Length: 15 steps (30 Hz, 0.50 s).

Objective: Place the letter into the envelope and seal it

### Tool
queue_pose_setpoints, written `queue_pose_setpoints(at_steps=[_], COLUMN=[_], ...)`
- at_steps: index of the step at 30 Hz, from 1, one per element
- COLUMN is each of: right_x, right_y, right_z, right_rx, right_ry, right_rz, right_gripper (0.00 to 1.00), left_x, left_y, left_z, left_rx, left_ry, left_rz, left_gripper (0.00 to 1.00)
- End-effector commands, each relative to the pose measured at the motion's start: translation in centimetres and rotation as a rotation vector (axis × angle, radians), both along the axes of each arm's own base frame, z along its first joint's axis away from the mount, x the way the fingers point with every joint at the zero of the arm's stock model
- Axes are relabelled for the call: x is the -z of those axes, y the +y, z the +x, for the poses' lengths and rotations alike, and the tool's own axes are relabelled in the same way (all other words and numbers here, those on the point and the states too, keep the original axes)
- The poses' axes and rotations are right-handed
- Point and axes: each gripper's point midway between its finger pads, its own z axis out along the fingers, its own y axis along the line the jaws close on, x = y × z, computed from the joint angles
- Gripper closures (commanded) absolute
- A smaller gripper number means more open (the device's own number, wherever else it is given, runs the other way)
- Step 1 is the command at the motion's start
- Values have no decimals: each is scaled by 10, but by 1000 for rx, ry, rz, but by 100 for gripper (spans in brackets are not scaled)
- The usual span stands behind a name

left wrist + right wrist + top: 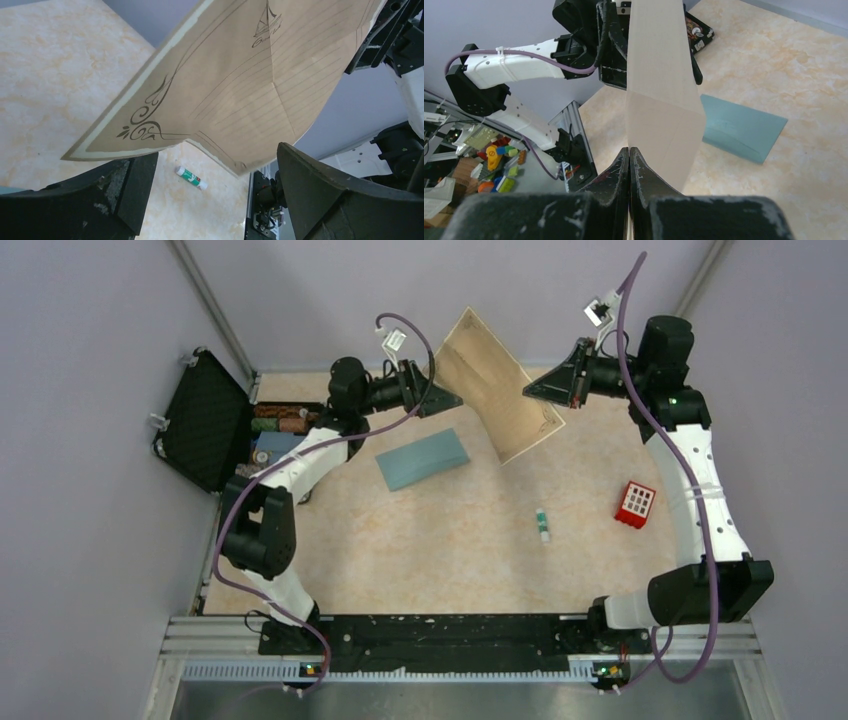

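The letter (500, 390), a beige lined sheet with dark ornaments and a fold crease, hangs tilted in the air above the table's far side. My right gripper (535, 390) is shut on its right edge; in the right wrist view the fingertips (629, 150) pinch the sheet (664, 100). My left gripper (445, 398) is open at the sheet's opposite edge. In the left wrist view the sheet (240, 85) hangs over the gap between its wide-apart fingers (215, 185). The teal envelope (423, 459) lies flat on the table below the left gripper, also seen from the right wrist (744, 127).
A green and white glue stick (542, 525) lies mid-table, also seen from the left wrist (191, 178). A red box with white squares (635, 504) sits at the right. An open black case (210, 420) stands at the far left.
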Motion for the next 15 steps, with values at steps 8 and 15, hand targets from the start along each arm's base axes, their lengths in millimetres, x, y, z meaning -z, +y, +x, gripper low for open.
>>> queue_pose_setpoints(at_steps=[8,15], right_x=[15,32], right_y=[-8,-13], right_z=[1,8], right_rx=[56,102], right_ry=[8,39], right_rz=[-24,-38], right_gripper=[100,100], left_x=[-44,-36], left_y=[24,26], left_z=[8,2], left_rx=[-130,-127], left_ry=[-108,-82], left_rz=[-48,-33], left_gripper=[21,47])
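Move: The letter's middle is about 7 cm to the left hand's right, some 2 cm back and 5 cm above it. From the right hand, which already pinches its right edge, it is some 6 cm left, 4 cm ahead and 3 cm lower. The envelope lies about 7 cm ahead and 8 cm left of the left hand, some 31 cm below. The glue stick is roughly 10 cm right of the right hand, 3 cm back and 39 cm down. Keeping its pinch on the letter's right edge, the right hand lowers about 3.5 cm with a slight downward tip. The left hand partly closes around the letter's free left end, whether it touches can't be seen; it eases forward first, then left and up, about 2 cm each way, turning slightly counter-clockwise. ##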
